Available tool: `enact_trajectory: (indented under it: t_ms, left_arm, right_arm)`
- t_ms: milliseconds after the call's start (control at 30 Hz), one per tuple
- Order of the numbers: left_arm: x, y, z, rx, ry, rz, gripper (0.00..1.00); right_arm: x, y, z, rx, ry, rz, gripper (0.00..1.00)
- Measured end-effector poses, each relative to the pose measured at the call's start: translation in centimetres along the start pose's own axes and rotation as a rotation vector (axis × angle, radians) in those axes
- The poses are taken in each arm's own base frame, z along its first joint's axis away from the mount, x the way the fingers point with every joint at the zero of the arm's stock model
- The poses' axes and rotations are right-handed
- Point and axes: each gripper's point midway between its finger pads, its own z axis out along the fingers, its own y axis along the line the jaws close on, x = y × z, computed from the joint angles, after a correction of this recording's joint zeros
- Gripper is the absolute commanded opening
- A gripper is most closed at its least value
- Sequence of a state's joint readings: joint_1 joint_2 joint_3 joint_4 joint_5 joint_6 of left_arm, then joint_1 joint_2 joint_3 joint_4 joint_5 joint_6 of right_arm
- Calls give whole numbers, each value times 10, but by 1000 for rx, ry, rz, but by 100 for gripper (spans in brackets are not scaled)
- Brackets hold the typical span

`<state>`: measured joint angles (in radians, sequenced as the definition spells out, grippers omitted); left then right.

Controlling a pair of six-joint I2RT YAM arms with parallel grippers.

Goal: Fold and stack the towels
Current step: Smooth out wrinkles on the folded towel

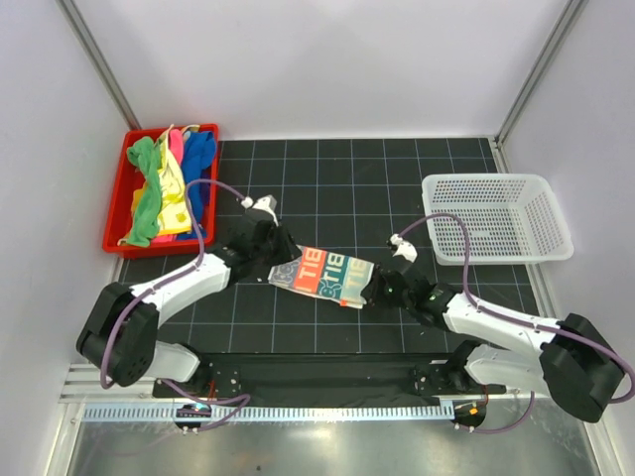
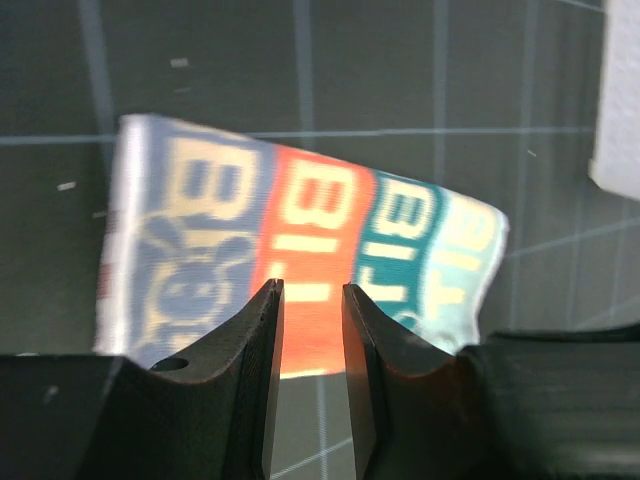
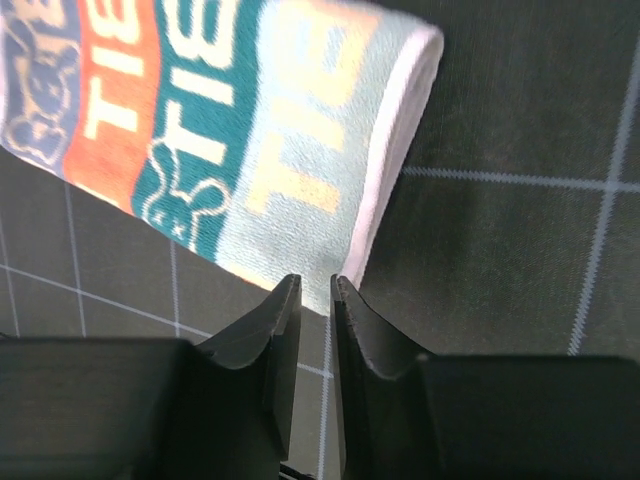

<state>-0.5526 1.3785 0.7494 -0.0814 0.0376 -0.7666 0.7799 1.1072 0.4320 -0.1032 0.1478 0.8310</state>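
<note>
A colour-banded towel (image 1: 325,275) printed with cream lettering lies folded in a long strip on the dark mat. My left gripper (image 1: 281,264) hovers at its left end and my right gripper (image 1: 370,291) at its right end. In the left wrist view the towel (image 2: 310,220) lies beyond my left gripper (image 2: 310,288), whose jaws stand apart with nothing between them. In the right wrist view my right gripper (image 3: 315,280) shows a narrow empty gap just short of the towel's (image 3: 200,130) near corner. More towels, green (image 1: 149,198), yellow (image 1: 175,206), blue (image 1: 201,164) and pink (image 1: 177,149), are heaped in the red bin.
The red bin (image 1: 113,220) stands at the back left of the gridded mat. A white mesh basket (image 1: 496,218) stands at the back right. White walls close in the table on three sides.
</note>
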Motion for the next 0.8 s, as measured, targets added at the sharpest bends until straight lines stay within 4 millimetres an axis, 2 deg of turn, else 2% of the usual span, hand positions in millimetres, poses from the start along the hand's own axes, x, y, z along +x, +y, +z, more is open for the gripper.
enact_trajectory:
  t_ms: [100, 167, 267, 367, 600, 800]
  left_arm:
    - [1, -30, -4, 62, 2, 56, 33]
    - [9, -48, -6, 98, 17, 90, 33]
    - [26, -65, 0, 122, 60, 130, 33]
    - [47, -66, 11, 111, 114, 155, 33]
    - [94, -45, 40, 34, 237, 189, 31]
    - [101, -46, 48, 39, 243, 194, 30]
  right_arm:
    - [-16, 5, -9, 11, -46, -4, 30]
    - [-26, 6, -12, 25, -74, -7, 32]
    - [-33, 3, -11, 67, -91, -18, 38]
    - [-32, -3, -5, 114, -82, -34, 41]
    - [-23, -26, 11, 219, -38, -55, 48]
    - [-18, -35, 19, 255, -18, -49, 57]
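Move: The folded towel's middle lies about 8 cm to the left hand's right, 3 cm back and 7 cm below it; the red bin stands some 30 cm left and 17 cm ahead of that hand. From the right hand, the towel's right end is about 4 cm ahead, 1 cm right and 2 cm below, and the towel's middle is 11 cm left and 5 cm ahead. The white basket is roughly 31 cm right and 18 cm ahead of the right hand. The left fingertips come down onto the towel's teal band near its near edge, after a low hop about 9 cm right and 5 cm back, the hand turning some 15 degrees clockwise, its opening unchanged. Meanwhile the right hand lifts briefly, shifts nearly 3 cm forward and to the right, then sinks with its fingers spreading, its left finger at the towel's right edge. ##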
